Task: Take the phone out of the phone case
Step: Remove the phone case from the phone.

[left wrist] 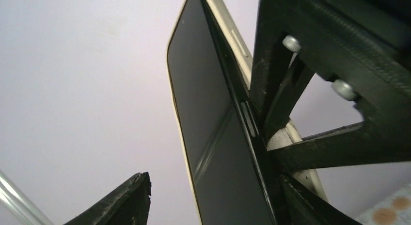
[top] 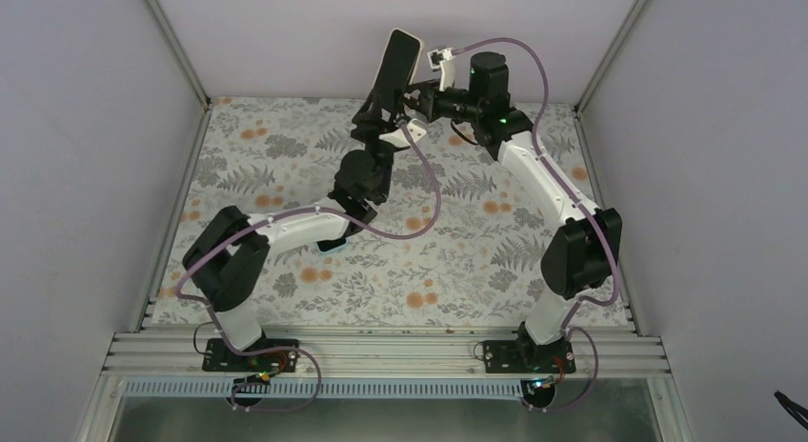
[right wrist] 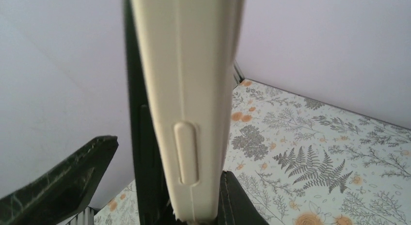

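Observation:
The black phone point(top: 395, 66) in its cream case point(top: 412, 44) is held upright in the air near the back wall. In the left wrist view its dark screen point(left wrist: 213, 128) stands between my fingers, with the cream case edge point(left wrist: 232, 36) behind it. My left gripper point(top: 379, 107) is open: its left finger point(left wrist: 126, 200) is well apart from the screen. My right gripper point(top: 416, 91) grips from the side. In the right wrist view the case side point(right wrist: 189, 113) has come partly away from the black phone edge point(right wrist: 143, 152), and the right finger point(right wrist: 242, 200) presses on the case.
The floral table cover point(top: 457, 261) lies far below the phone. The back wall point(top: 314, 32) is close behind it, with metal frame posts point(top: 176, 42) at the corners. The right gripper's black finger frame point(left wrist: 320, 45) crowds the right of the left wrist view.

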Robot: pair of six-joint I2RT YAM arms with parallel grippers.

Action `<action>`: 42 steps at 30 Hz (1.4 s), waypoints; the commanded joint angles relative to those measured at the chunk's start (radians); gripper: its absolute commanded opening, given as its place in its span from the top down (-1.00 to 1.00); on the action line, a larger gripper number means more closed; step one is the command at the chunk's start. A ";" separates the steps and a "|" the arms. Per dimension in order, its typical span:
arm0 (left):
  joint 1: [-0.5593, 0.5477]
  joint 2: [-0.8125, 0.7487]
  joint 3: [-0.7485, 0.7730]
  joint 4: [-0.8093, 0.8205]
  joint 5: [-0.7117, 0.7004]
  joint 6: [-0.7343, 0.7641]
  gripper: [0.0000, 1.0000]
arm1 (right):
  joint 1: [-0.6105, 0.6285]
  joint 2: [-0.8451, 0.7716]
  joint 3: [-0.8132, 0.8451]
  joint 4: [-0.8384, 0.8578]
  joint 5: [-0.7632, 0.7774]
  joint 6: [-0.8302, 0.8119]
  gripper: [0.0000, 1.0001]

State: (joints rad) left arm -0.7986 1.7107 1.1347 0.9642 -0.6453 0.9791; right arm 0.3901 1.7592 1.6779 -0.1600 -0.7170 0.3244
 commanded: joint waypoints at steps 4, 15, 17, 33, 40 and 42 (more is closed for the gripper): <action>0.012 0.067 0.037 0.358 -0.143 0.183 -0.20 | -0.016 -0.079 -0.035 0.002 -0.245 0.000 0.93; 0.005 0.098 0.066 0.423 -0.144 0.261 0.69 | -0.026 -0.089 -0.038 -0.031 -0.338 -0.023 0.94; -0.002 0.099 0.067 0.427 -0.141 0.270 0.71 | -0.028 -0.089 -0.042 -0.032 -0.326 -0.029 0.94; -0.106 -0.019 0.009 0.309 -0.091 0.224 0.95 | -0.056 -0.056 -0.026 -0.169 0.357 -0.238 0.94; -0.121 -0.221 -0.006 -0.129 -0.044 0.040 0.95 | -0.102 -0.040 -0.075 -0.260 0.568 -0.342 0.94; -0.117 -0.249 -0.034 -0.143 -0.048 0.065 0.95 | -0.119 -0.062 -0.112 -0.263 0.506 -0.352 0.93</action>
State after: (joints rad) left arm -0.9165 1.5433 1.1080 0.9108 -0.7151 1.1114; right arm 0.3054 1.7123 1.6241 -0.3813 -0.2695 0.0494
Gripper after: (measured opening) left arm 0.080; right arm 0.071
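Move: Just beyond the left fingertips, the phone stands slanting up, half out of its case, its middle some 4 cm ahead of the left hand, 2 cm right and 5 cm above. The phone case, held along its side by the right hand, has its middle about 2 cm farther right of the phone's. From the right hand the phone's middle is roughly 2 cm ahead, 3 cm left and 4 cm up. The blue phone lies about 7 cm back, 20 cm left and 36 cm below the left hand. Closing its fingers on the phone's freed lower end, the left hand eases back 1–2 cm, then near the end pulls back and up about 5 cm. The right hand keeps its pinch on the case, gives back a little, then swings quickly away to the right by some 10 cm, also down and forward, turning clockwise and tipping its fingers down. ##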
